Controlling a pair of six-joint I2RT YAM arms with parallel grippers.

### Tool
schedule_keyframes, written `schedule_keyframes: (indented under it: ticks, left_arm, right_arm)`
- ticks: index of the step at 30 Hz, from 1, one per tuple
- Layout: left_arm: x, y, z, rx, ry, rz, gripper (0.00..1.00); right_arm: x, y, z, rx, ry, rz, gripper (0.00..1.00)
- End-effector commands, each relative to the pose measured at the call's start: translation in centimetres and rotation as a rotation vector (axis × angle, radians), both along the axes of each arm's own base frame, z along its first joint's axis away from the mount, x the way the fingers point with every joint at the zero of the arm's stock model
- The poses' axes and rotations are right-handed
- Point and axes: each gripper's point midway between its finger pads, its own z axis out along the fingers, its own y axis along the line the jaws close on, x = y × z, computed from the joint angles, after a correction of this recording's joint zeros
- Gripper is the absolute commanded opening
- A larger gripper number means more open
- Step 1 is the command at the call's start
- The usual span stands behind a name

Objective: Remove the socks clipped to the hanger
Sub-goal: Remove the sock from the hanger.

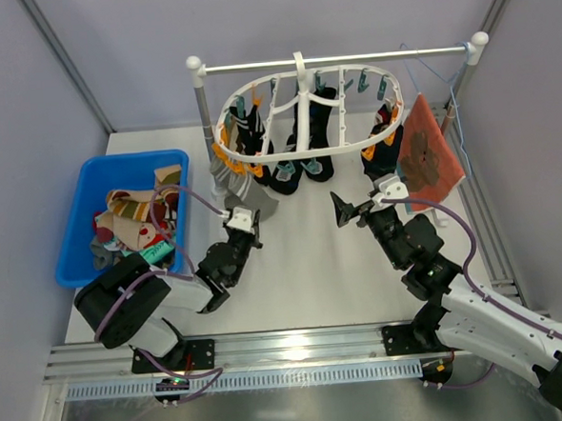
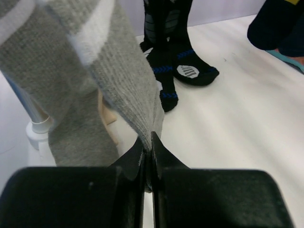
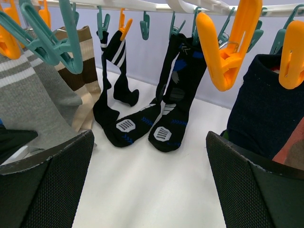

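The white oval hanger (image 1: 259, 85) hangs from the rail with several socks clipped under it. My left gripper (image 1: 244, 218) is below its left end, shut on the lower edge of a grey sock (image 2: 118, 71) that is pinched between the fingertips (image 2: 149, 142). Black socks with blue chevrons (image 2: 175, 66) hang behind it and touch the table. My right gripper (image 1: 362, 206) stands open under the hanger's right side with nothing between its fingers (image 3: 47, 185). Ahead of it hang the black socks (image 3: 161, 128), a navy sock (image 3: 261, 104), and orange clips (image 3: 228, 42) and teal clips (image 3: 52, 42).
A blue bin (image 1: 79, 185) at the left holds several loose socks. The white-and-grey rail stand (image 1: 339, 59) carries the hanger. An orange-red flower-print cloth (image 1: 430, 154) hangs on a thin blue wire hanger (image 1: 435, 82) at the right.
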Motion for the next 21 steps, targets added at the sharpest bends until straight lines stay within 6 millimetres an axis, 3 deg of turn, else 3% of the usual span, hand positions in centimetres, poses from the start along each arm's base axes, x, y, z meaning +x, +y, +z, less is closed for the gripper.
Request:
schedule_keyframes:
  ticks: [1, 10, 21]
  left_arm:
    - [-0.4, -0.5, 6.8, -0.137, -0.205, 0.049, 0.0]
    - [-2.8, -3.9, 7.5, -0.102, -0.218, 0.028, 0.0]
    - [-4.4, -8.5, 7.6, -0.067, -0.223, -0.027, 0.0]
  right_arm:
    - [-0.3, -0.2, 1.6, 0.051, -0.043, 0.005, 1.0]
    - [-0.4, -0.4, 1.6, 0.051, -0.037, 0.004, 1.0]
    - [-1.5, 1.0, 2.2, 0.039, -0.032, 0.106, 1.0]
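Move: My left hand already has the foot of the striped grey sock shut in its fingers. The orange clips holding its top are about 18 cm above that hand, roughly 2 cm ahead and 3 cm to its left. The black socks hang some 12 cm ahead and 10 cm to the right, their feet about 2 cm lower. From my open right hand, the clips are about 24 cm left, 4 cm ahead and 5 cm higher. Keeping the grey sock's foot pinched, I draw my left hand about 8 cm to the right, across in front of the hanging socks and towards my right hand. I also pull back some 4 cm and rise a little, the wrist rolling about 10 degrees so its left side lifts. The sock is pulled out slantwise from its clips. ##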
